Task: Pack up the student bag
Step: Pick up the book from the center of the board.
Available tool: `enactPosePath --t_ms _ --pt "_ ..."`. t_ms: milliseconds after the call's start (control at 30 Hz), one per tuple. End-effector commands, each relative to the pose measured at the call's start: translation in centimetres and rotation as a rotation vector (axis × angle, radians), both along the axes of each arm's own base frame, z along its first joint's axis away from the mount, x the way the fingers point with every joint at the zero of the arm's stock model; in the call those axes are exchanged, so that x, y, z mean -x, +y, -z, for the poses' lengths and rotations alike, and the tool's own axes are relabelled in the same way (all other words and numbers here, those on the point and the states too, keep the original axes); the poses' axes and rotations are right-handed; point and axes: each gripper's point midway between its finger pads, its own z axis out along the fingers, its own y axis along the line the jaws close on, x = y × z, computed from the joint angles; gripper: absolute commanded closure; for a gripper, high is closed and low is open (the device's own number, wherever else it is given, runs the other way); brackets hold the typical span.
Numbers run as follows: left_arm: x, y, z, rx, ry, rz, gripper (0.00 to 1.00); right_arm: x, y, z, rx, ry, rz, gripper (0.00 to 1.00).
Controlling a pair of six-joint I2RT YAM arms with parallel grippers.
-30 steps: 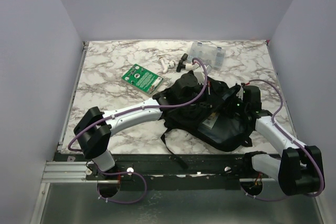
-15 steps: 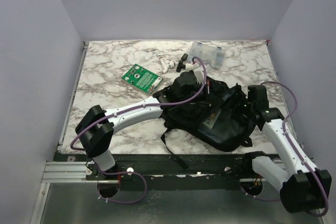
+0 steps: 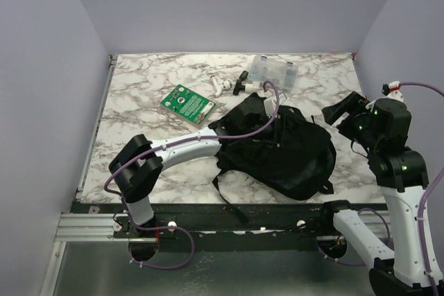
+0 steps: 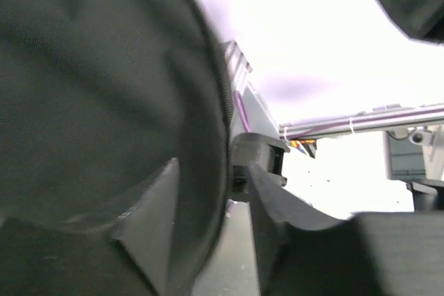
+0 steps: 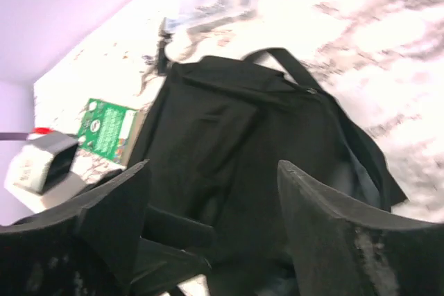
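Note:
The student bag [image 3: 291, 157] is a black backpack lying flat at the table's middle right; it also fills the right wrist view [image 5: 243, 136]. My left gripper [image 3: 269, 110] is above the bag's middle. In the left wrist view its jaws [image 4: 236, 178] stand narrow, with the bag's black fabric [image 4: 90, 102] and its edge between them. My right gripper [image 3: 345, 111] is raised in the air to the right of the bag. Its jaws [image 5: 214, 171] are wide open and empty.
A green printed book or pack lies left of the bag's top and also shows in the right wrist view [image 5: 104, 129]. A clear plastic compartment box [image 3: 275, 72] stands at the back. Small white pieces [image 3: 220, 86] and a black T-shaped part [image 3: 240, 82] lie beside it.
My right gripper has come out of the bag's mouth, risen and swung right. The bag's opening has dropped and now lies flat. My left gripper has shifted slightly toward the front.

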Motion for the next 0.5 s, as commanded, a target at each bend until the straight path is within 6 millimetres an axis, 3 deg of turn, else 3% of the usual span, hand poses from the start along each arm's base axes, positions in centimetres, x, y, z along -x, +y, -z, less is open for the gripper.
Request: enactPosePath --t_ms 0,67,100,133,200,300,400,467 --pt "2.1 1.2 -1.9 0.054 -0.06 0.088 0.44 -1.7 3.6 -3.2 0.053 -0.111 -0.281 0.2" --pt "2.8 2.6 -2.8 0.07 -0.079 0.108 0.4 -2.8 6.1 -3.7 0.002 -0.151 -0.411 0.19" --pt "3.1 3.3 -3.1 0.075 -0.097 0.112 0.36 -3.5 7.5 -3.2 -0.039 -0.151 -0.48 0.14" --pt "3.5 4.2 -3.3 0.075 -0.125 0.11 0.31 -4.1 8.5 -2.8 -0.074 -0.151 -0.521 0.01" --pt "4.1 6.1 -3.5 0.063 -0.17 0.099 0.24 -5.5 10.3 -1.0 -0.148 -0.143 -0.591 0.0" --pt "4.9 9.4 -3.5 0.015 -0.22 0.062 0.2 -7.7 12.8 0.6 -0.11 -0.125 -0.62 0.0" --pt "5.6 13.6 -2.2 -0.064 -0.3 0.003 0.16 -9.4 17.1 2.5 -0.005 -0.093 -0.697 0.0" --pt "4.9 16.7 -0.7 -0.159 -0.337 -0.084 0.13 -10.3 19.9 3.8 0.005 -0.078 -0.749 0.0"
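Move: The green book lies some 32 cm ahead of my left hand and about 34 cm to its left, roughly 21 cm lower. The black bag's middle is about 11 cm ahead of that hand, level with it sideways and 16 cm below. The white gadget sits 12 cm beyond the book and 13 cm to its right. From my right hand the book is about 29 cm ahead, 49 cm left and 28 cm down, and the bag 7 cm ahead, 15 cm left and 22 cm down. I swing my right hand left and forward over the bag towards the green book, about 15 cm left and 8 cm out, rising a little before dipping, turning some 35 degrees counter-clockwise and opening fully. My left hand keeps opening and clears the bag's edge, drawing back slightly at first, then sweeping left and up. ##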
